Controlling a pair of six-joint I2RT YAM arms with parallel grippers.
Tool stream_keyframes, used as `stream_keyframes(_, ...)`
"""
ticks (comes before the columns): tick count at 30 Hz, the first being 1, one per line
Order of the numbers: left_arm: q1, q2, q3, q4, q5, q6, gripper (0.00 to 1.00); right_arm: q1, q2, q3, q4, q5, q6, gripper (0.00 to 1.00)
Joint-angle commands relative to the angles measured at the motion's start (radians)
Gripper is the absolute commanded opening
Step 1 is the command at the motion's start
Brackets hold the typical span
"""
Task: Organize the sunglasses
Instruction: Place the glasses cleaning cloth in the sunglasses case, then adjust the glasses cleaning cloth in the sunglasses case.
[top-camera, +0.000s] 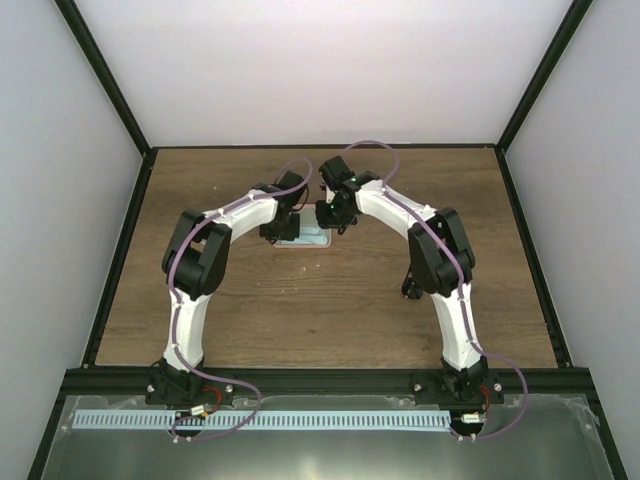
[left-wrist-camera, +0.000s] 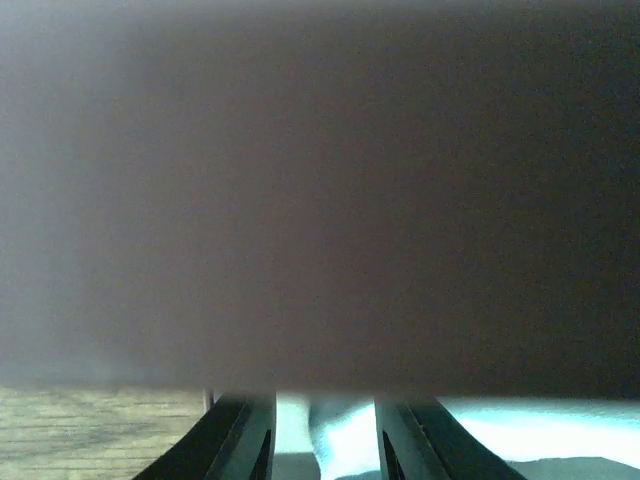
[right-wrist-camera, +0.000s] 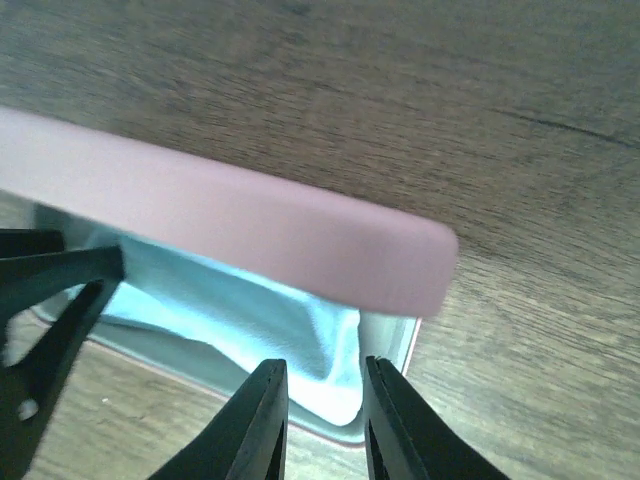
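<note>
The pink case (top-camera: 312, 241) lies open at the back middle of the table, and both grippers meet over it. In the right wrist view its pink lid (right-wrist-camera: 250, 230) hangs half raised over the base (right-wrist-camera: 392, 340), and a light blue cloth (right-wrist-camera: 220, 310) is bunched inside. My right gripper (right-wrist-camera: 320, 425) is open at the cloth's near corner, with nothing pinched between its fingers. My left gripper (left-wrist-camera: 325, 445) is also open, the cloth (left-wrist-camera: 350, 440) showing between its fingers. The blurred lid (left-wrist-camera: 320, 200) fills most of the left wrist view. The sunglasses are hidden.
Wooden tabletop (top-camera: 300, 310) surrounds the case. White walls with black frame posts close in the left, right and back. The left gripper's dark fingers (right-wrist-camera: 50, 300) reach into the right wrist view at the case's far end.
</note>
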Motion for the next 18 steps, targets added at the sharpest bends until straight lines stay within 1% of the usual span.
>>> stream_keyframes(1, 0.004, -0.049, -0.018, -0.007, -0.009, 0.0, 0.31, 0.006, -0.078, -0.008, 0.029, -0.028, 0.012, 0.23)
stream_keyframes(3, 0.004, -0.061, -0.012, -0.009, 0.0, -0.006, 0.31, 0.004, -0.078, -0.015, 0.034, -0.05, 0.016, 0.2)
stream_keyframes(7, 0.004, -0.082, 0.015, -0.012, 0.041, -0.022, 0.31, 0.005, -0.067, -0.052, 0.061, -0.099, 0.026, 0.01)
stream_keyframes(14, 0.005, -0.069, 0.058, -0.014, 0.122, -0.042, 0.31, 0.006, -0.012, -0.066, 0.095, -0.136, 0.038, 0.01)
stream_keyframes(18, 0.005, -0.048, 0.058, -0.01, 0.156, -0.045, 0.31, 0.005, 0.021, -0.065, 0.103, -0.122, 0.04, 0.01)
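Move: The cleaning cloth already lies in the open sunglasses case; its middle is about 5 cm to the left of the right hand, 1 cm ahead and some 5 cm below. From the left hand it is roughly 5 cm to the right, 1 cm ahead and 2 cm down. The case's tray is centred almost under the cloth, and the raised lid stands along its far side, about 4 cm ahead of the right hand, 5 cm to its left and 2 cm lower. Over the cloth's right end, the parted right fingers go up about 2.5 cm and close empty, then sink back to their starting height while easing 1.5 cm left towards the cloth's middle and 1 cm back. The left hand, fingers staying parted, comes up out of the tray by some 3 cm and drifts 2 cm right over the cloth. ##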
